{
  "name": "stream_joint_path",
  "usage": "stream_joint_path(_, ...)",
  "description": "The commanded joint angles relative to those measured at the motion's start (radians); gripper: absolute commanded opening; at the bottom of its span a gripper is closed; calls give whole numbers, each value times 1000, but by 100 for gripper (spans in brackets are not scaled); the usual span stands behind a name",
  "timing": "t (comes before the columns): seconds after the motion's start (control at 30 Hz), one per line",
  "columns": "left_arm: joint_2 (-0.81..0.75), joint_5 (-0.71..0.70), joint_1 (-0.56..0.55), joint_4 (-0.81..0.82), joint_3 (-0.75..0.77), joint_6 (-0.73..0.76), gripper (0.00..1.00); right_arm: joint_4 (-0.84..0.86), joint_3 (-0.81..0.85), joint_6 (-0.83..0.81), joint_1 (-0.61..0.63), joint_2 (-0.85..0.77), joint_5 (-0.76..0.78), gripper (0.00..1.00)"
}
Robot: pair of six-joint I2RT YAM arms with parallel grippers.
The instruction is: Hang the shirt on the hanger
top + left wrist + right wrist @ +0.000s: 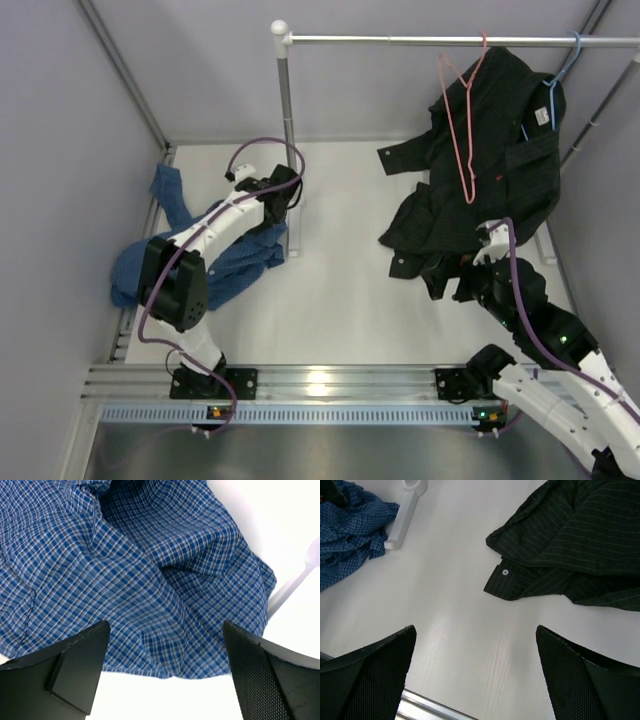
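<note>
The blue checked shirt (232,262) lies crumpled on the table at the left; it fills the left wrist view (150,580) and shows at the top left of the right wrist view (345,525). The pink-red wire hanger (462,120) hangs from the rail (400,40) at the back right, over the black shirt. My left gripper (262,192) is open and empty, just above the blue shirt's edge (165,672). My right gripper (450,282) is open and empty above bare table, near the black shirt's cuff (501,582).
A larger black striped shirt (480,170) hangs on a light blue hanger (560,70) from the rail and drapes onto the table. The rail's upright post (288,150) stands beside the left gripper, its white foot (402,522) on the table. Grey walls enclose the cell.
</note>
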Motion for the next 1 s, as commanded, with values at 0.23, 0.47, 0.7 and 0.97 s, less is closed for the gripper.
stream_joint_path(0.23,119,-31,-12,-36,17,-75,0,101,-5,-8,-11,4,-63,99)
stream_joint_path(0.47,-187,-103,-85,6,74,104,0,119,-17,8,-11,21,-77,99)
stream_joint_path(0.7,-442,285,-225,206,267,581,0,167,-26,7,-11,6,-76,100)
stream_joint_path(0.97,-658,597,-228,257,281,637,0,165,46,-30,-13,-66,-109,99)
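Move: The left gripper hangs open just above the near right edge of the blue shirt, which lies about 4 cm straight below the fingers. The shirt's middle is some 11 cm to the left and 5 cm farther out. The rack foot has its middle about 13 cm ahead and 6 cm to the right, at table level. From the right hand that shirt edge lies roughly 36 cm to the left, 16 cm farther out and 15 cm lower. Lower the left gripper about 5 cm onto the shirt's near right edge, shutting the fingers fully on the cloth as you go down. Then, keeping the pinch, pull up fast by nearly 40 cm, drawing back and to the right some 10 cm each, while the wrist tips the fingers up towards level and swings them clockwise to the right. ##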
